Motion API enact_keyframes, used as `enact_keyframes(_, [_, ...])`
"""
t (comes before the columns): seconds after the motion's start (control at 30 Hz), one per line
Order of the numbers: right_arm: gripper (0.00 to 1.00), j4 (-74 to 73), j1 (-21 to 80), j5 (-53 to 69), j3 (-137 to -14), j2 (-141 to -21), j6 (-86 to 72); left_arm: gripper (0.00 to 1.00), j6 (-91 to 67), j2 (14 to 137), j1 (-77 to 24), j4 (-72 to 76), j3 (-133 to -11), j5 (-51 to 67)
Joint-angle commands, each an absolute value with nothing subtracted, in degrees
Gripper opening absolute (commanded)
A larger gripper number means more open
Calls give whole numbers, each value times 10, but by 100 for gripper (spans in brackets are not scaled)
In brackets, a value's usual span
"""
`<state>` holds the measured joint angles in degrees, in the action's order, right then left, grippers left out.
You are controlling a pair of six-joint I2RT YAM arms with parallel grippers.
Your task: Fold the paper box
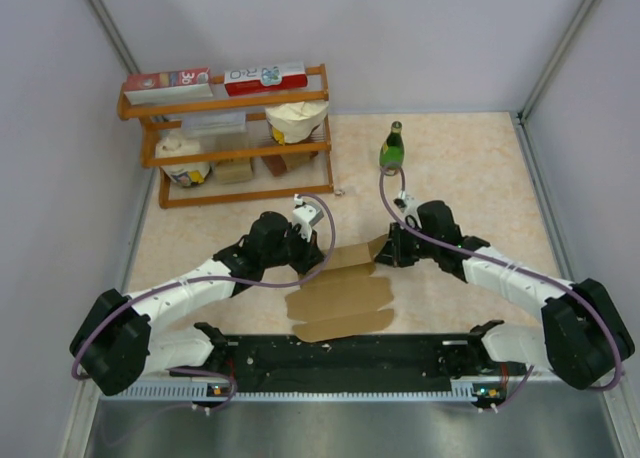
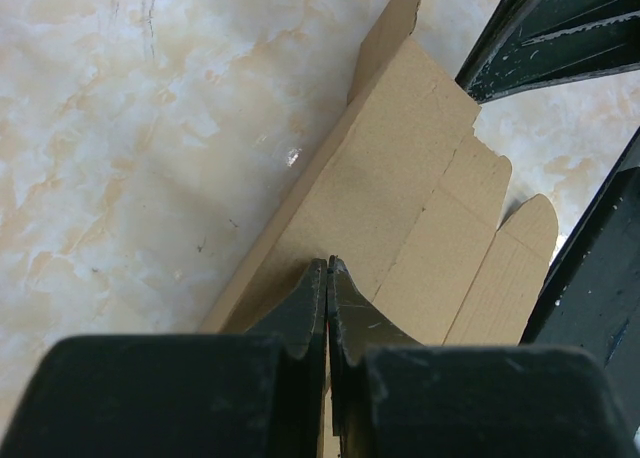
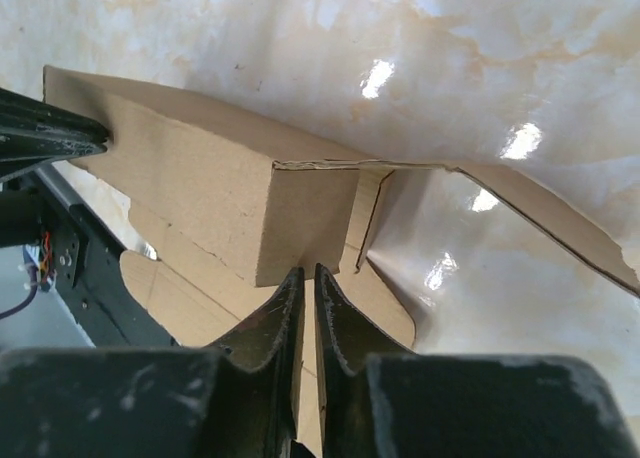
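The paper box [image 1: 340, 298] is a brown cardboard sheet lying mid-table, its far panel folded up into a low wall [image 3: 200, 188] with a side flap [image 3: 540, 213] sticking out. My left gripper [image 1: 320, 261] is shut, its tips [image 2: 328, 263] pressed against the raised panel [image 2: 400, 188] at the wall's left end. My right gripper [image 1: 383, 253] is at the wall's right end. Its jaws [image 3: 307, 271] are shut to a thin slit just below the wall's corner, and only the flat sheet underneath shows through that slit.
A wooden shelf [image 1: 235, 143] with cartons and bags stands at the back left. A green bottle [image 1: 392, 148] stands just behind the right arm. The black mounting rail [image 1: 340, 353] runs along the near edge, touching the sheet's near flap. White walls close in both sides.
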<state>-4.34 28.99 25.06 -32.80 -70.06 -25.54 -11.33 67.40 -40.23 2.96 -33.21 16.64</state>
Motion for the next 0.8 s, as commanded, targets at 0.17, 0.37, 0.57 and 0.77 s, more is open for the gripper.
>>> enact_keyframes(0.17, [30, -176, 286, 78, -404, -599, -192, 0, -114, 668, -403, 22, -332, 157])
enact_keyframes(0.37, [44, -254, 286, 2, -476, -598, -113, 0, -116, 667, -403, 23, -331, 159])
enact_keyframes(0.57, [54, -271, 286, -26, -513, -649, -23, 0, -117, 670, -404, 25, -331, 160])
enact_keyframes(0.77, [55, -280, 286, 68, -541, -728, 26, 0, -120, 674, -404, 30, -331, 163])
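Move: Jutting out at the box's right end, the loose end flap has its middle about 6 cm ahead of the right hand, 3 cm to its right and some 3 cm below. The folded-up panel's middle lies roughly 10 cm left and 2 cm ahead; the flat lower part of the cardboard about 9 cm left, 8 cm back and 7 cm down. From the left hand, that flap is about 16 cm right, 6 cm ahead and 5 cm lower. Backing off from the panel's end, the right hand climbs about 8 cm while moving right and forward some 6 cm each way, then sinks 3 cm over the loose flap's outer end. On the way its shut fingers open to about half and swing some 30 degrees clockwise, pointing more forward and steeper. The left hand stays still, its shut fingertips still resting on the panel. ##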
